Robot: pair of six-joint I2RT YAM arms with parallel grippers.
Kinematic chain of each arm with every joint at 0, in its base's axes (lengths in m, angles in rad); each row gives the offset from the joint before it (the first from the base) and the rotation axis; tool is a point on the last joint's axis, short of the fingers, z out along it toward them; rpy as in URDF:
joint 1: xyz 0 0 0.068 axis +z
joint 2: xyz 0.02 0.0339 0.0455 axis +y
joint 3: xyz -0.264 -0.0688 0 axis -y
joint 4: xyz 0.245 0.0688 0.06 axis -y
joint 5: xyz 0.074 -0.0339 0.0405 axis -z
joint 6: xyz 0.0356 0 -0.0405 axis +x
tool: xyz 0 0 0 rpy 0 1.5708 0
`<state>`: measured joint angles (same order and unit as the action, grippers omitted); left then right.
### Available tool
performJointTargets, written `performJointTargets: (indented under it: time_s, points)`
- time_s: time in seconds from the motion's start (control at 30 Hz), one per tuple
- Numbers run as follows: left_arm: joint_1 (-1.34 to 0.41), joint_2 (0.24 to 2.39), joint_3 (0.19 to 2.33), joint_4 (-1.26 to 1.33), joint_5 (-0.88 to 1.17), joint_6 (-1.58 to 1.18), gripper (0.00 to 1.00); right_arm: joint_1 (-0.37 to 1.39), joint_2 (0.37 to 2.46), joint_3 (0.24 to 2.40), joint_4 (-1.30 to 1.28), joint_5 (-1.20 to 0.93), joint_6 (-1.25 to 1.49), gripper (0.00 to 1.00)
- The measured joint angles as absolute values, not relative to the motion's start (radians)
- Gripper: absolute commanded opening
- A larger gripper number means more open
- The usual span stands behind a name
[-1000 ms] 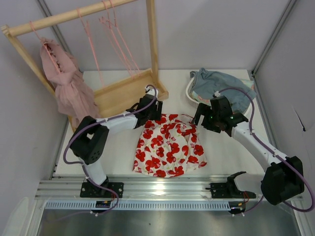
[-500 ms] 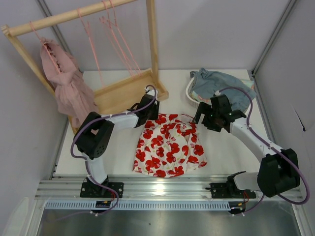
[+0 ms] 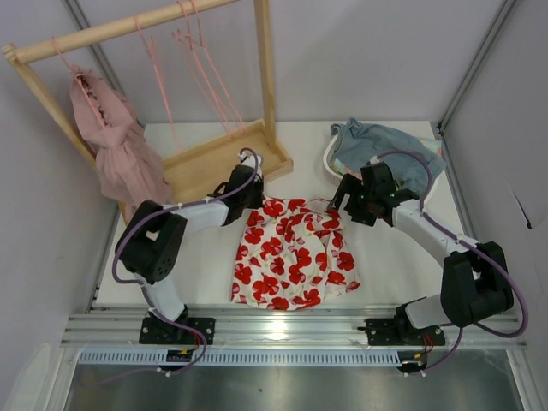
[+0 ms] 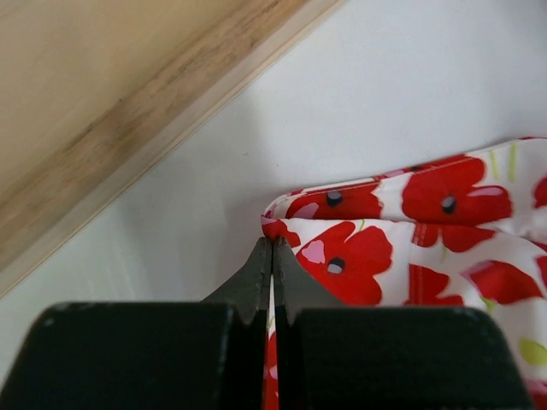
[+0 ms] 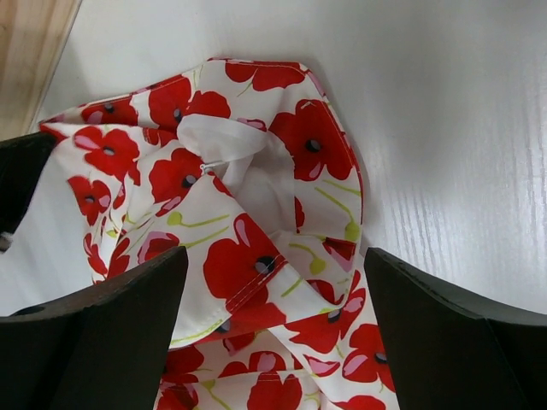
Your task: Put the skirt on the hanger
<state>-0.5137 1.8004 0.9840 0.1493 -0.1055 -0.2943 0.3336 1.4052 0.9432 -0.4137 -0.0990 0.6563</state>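
Note:
The skirt (image 3: 291, 253), white with red flowers, lies flat on the table between the arms. My left gripper (image 3: 247, 190) is at its far left corner. In the left wrist view its jaws (image 4: 272, 249) are shut, with the skirt's edge (image 4: 410, 222) pinched between them. My right gripper (image 3: 342, 199) hovers open over the far right corner. In the right wrist view its fingers (image 5: 275, 256) straddle the rumpled waistband (image 5: 248, 188) without touching it. Several thin pink hangers (image 3: 201, 68) hang empty from the rack's top rod.
The wooden rack's base tray (image 3: 214, 158) sits just behind the left gripper and shows in the left wrist view (image 4: 111, 111). A plain pink ruffled garment (image 3: 116, 150) hangs at the rack's left end. A blue-grey cloth (image 3: 385, 150) lies in a white basket at the back right.
My left gripper has shifted slightly back and left, drawing the skirt's corner with it. My right gripper has moved a little back and left over the skirt's other corner.

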Motion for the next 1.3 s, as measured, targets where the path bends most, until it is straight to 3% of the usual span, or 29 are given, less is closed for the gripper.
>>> performJointTargets:
  time_s: [0.07, 0.17, 0.27, 0.47, 0.93, 1.03, 1.13, 1.17, 1.3]
  points:
    - [-0.514, 1.747, 0.961, 0.149, -0.107, -0.29, 0.0, 0.337, 1.415, 0.943, -0.402, -0.099, 0.667, 0.88]
    - [-0.514, 1.622, 0.918, 0.157, -0.113, -0.287, 0.0, 0.34, 1.428, 0.943, -0.379, -0.102, 0.678, 0.72]
    - [-0.514, 1.491, 0.876, 0.178, -0.125, -0.286, 0.0, 0.351, 1.446, 0.943, -0.356, -0.107, 0.68, 0.66]
    - [-0.533, 1.301, 0.787, 0.224, -0.146, -0.273, 0.0, 0.394, 1.499, 0.949, -0.337, -0.121, 0.68, 0.66]
    - [-0.597, 1.18, 0.701, 0.204, -0.246, -0.235, 0.0, 0.502, 1.603, 0.98, -0.35, -0.101, 0.605, 0.6]
    - [-0.597, 1.18, 0.699, 0.191, -0.28, -0.238, 0.0, 0.564, 1.601, 0.97, -0.39, -0.067, 0.586, 0.5]
    - [-0.597, 1.18, 0.695, 0.189, -0.293, -0.245, 0.0, 0.599, 1.588, 0.929, -0.399, -0.051, 0.578, 0.2]
    - [-0.597, 1.18, 0.694, 0.187, -0.295, -0.246, 0.0, 0.6, 1.583, 0.916, -0.403, -0.044, 0.575, 0.0]
    - [-0.597, 1.18, 0.694, 0.168, -0.32, -0.245, 0.0, 0.596, 1.577, 0.917, -0.459, -0.014, 0.575, 0.0]
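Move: Below the open right hand lies the skirt's right side, roughly 6 cm back, 2 cm to its left and 7 cm down; the basket sits about 15 cm ahead of this hand and 11 cm to its right, some 4 cm lower. The left fingers already pinch the skirt's left waist corner. From the left hand the rack base lies about 11 cm ahead and 13 cm left, the skirt's right side some 11 cm back and 22 cm right, both nearly level with it. Lifting the pinched left corner some 14 cm while drawing it back about 6 cm, the left hand tips its fingers up some 20 degrees, then eases left with its hold kept. The right hand slides left while sinking, then goes back and down to the skirt's right side, about 7 cm lower in all, turning counter-clockwise, and shuts its fingers, pinching the cloth near the edge. ##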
